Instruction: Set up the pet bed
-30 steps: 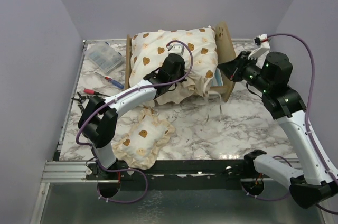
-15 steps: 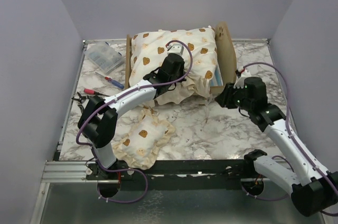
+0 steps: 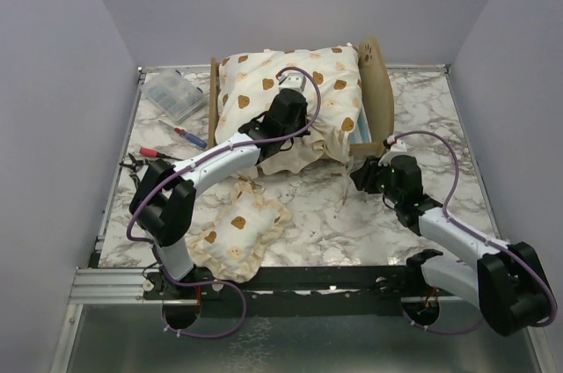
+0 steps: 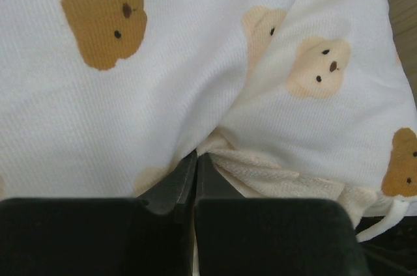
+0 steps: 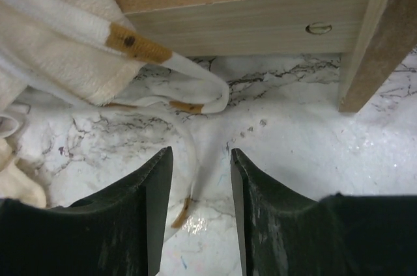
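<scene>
The pet bed (image 3: 380, 83) stands at the back of the table, a plywood frame whose side rail (image 5: 247, 22) and striped base show in the right wrist view. A large bear-print cushion (image 3: 339, 74) lies heaped on it. My left gripper (image 3: 283, 127) is down on the cushion's near side, and its shut jaws (image 4: 195, 153) pinch a fold of the cushion fabric (image 4: 195, 61). Low over the table at the bed's near right corner, my right gripper (image 3: 361, 175) stands open (image 5: 201, 152). A loose cushion tie (image 5: 189, 136) lies on the marble between its fingers, untouched.
A small bear-print pillow (image 3: 236, 228) lies near the front left by the left arm. At the back left are a clear plastic box (image 3: 176, 94), a red-and-blue screwdriver (image 3: 189, 137) and small pliers (image 3: 141, 157). Grey walls close in the table (image 3: 422, 206).
My right arm has swung from beside the headboard down to the bed's near right corner, and its jaws have opened. The left arm and cushion have not moved.
</scene>
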`<state>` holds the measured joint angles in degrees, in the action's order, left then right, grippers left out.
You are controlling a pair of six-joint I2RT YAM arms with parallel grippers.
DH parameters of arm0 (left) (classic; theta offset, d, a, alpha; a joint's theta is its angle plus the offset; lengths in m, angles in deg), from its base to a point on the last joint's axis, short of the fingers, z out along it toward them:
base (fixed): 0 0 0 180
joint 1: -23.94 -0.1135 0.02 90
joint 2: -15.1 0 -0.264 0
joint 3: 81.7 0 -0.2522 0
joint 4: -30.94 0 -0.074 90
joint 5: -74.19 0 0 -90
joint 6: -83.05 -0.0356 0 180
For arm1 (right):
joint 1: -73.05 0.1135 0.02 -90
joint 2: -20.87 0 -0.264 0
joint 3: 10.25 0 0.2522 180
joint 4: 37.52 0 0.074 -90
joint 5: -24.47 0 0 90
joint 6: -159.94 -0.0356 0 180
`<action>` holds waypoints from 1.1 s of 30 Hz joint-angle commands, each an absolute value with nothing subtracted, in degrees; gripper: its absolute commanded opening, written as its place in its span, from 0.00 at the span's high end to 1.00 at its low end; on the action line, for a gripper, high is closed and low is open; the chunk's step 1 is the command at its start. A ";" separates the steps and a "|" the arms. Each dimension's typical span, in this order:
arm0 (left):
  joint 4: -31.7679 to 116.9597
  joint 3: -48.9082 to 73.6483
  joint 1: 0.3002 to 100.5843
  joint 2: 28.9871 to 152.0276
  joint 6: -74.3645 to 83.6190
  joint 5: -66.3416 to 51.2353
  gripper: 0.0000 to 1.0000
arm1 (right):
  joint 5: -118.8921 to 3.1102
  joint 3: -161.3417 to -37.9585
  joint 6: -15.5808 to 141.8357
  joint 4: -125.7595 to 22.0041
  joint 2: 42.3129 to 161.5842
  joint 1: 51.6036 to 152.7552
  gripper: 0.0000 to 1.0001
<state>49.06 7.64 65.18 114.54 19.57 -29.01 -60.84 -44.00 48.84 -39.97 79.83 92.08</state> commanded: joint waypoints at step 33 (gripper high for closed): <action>49.22 8.93 63.65 113.82 20.19 -29.54 1.00 | -63.95 -42.21 46.75 -15.31 93.94 91.94 0.99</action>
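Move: The cushion's white tie, draped off the ruffled corner, has its loop about 5 cm ahead of the right hand, 1 cm to its left and some 3 cm lower. The bed's front rail is about 8 cm ahead and 2 cm right, the headboard's near foot 8 cm ahead and 7 cm right, and the ruffled corner roughly 9 cm ahead and 5 cm left. From the left hand the tie is about 8 cm back, 12 cm right and 13 cm below. With its fingers about half open, the right hand reaches forward some 6 cm and sinks about 2 cm, towards the tie just in front of the rail, the fingertips tipping up by nearly 10 degrees. There the fingers shut fully and pinch the tie, and the hand then starts to lift by about a centimetre, while the left hand stays in place with its shut fingers still holding the cushion's ruffled edge. ##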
